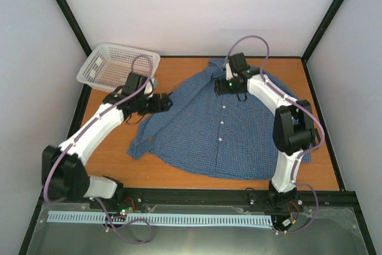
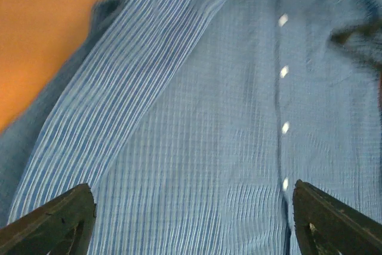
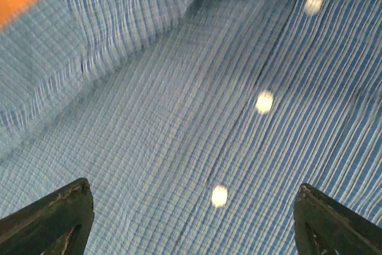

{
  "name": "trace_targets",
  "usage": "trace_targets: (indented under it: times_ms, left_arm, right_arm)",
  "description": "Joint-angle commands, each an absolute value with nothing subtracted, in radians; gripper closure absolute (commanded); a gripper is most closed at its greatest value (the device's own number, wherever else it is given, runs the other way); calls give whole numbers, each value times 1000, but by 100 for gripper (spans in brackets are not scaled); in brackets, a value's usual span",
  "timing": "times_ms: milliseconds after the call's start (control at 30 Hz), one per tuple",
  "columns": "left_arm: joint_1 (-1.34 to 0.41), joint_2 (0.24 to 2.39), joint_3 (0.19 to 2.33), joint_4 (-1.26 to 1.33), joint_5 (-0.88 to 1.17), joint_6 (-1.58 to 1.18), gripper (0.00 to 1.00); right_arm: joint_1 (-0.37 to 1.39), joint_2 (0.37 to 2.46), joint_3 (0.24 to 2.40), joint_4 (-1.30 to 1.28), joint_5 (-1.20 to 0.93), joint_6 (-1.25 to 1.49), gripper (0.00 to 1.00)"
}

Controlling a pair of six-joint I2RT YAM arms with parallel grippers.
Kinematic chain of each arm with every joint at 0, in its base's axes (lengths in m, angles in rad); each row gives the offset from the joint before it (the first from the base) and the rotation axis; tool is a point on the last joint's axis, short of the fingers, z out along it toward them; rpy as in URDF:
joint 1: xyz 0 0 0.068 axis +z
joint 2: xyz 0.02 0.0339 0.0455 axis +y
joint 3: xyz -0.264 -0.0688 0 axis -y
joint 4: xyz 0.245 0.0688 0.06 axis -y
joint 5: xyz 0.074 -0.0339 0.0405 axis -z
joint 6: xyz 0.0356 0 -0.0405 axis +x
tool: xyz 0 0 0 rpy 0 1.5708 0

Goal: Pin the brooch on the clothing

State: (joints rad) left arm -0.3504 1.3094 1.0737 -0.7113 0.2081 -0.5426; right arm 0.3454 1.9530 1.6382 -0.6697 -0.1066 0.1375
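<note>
The clothing (image 1: 221,135), a blue fine-checked shirt with white buttons down its front, lies spread flat on the orange table (image 1: 113,159). My left gripper (image 1: 165,103) hovers over the shirt's left shoulder area. In the left wrist view the left gripper (image 2: 194,222) is open, its dark fingertips (image 2: 59,225) wide apart over bare fabric (image 2: 197,123) beside the button row (image 2: 284,71). My right gripper (image 1: 224,86) hangs over the shirt near the collar. In the right wrist view the right gripper (image 3: 194,219) is open above the buttons (image 3: 264,101), holding nothing. The brooch is out of view.
A white plastic mesh basket (image 1: 116,67) stands at the table's far left corner, just behind my left arm. Black frame posts and white walls close in the table. Bare orange tabletop (image 2: 42,40) shows left of the shirt.
</note>
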Motion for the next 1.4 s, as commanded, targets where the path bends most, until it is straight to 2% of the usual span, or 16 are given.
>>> trace_targets:
  times_ms: [0,233,300,367,433,733,833,1067,1267,1367]
  left_arm:
    - [-368,1527,1255,-385,272,-386,10]
    - [-355,2069,1754,-467,276,-235,14]
    - [-342,2202,1904,-523,300,-211,19]
    - [-331,2299,2044,-595,315,-216,23]
    - [-328,2350,2104,-605,316,-208,22]
    - [-327,2460,2178,-628,333,-177,23]
    - [-327,2474,2176,-630,354,-183,29]
    - [-330,2491,2174,-631,373,-190,48]
    - [-330,2503,2177,-634,381,-199,58]
    - [-329,2516,2181,-644,377,-198,59]
  right_arm:
    - [341,1827,1399,-551,-199,175,11]
    - [322,1611,1110,-489,-181,196,11]
    - [308,1576,1059,-486,-187,211,11]
    - [305,1551,1025,-484,-198,219,11]
    - [304,1531,1003,-482,-207,227,11]
    - [305,1507,983,-481,-213,230,11]
    - [303,1513,984,-477,-219,230,11]
    - [304,1526,983,-470,-229,230,11]
    - [303,1541,985,-466,-236,229,11]
    - [304,1545,984,-465,-239,229,11]
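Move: The upper sleeve edge near the clothing's left-hand shoulder lies about 25 cm ahead of the left hand, 11 cm right and 13 cm below. From that edge, the collar is some 9 cm farther out and 14 cm right, the white basket about 5 cm farther out and 23 cm left. The right hand has the middle front button 10 cm back, 2 cm right and 11 cm below; the sleeve edge lies 7 cm ahead, 11 cm left of it. The left fingers come down around the upper sleeve edge and draw in from wide to under half open; a firm pinch can't be made out. That hand sweeps some 25 cm forward, 10 cm right and 11 cm down, turning about 20 degrees clockwise. The right hand, open, backs off about 12 cm, slightly right and down, then hovers over the button row. ##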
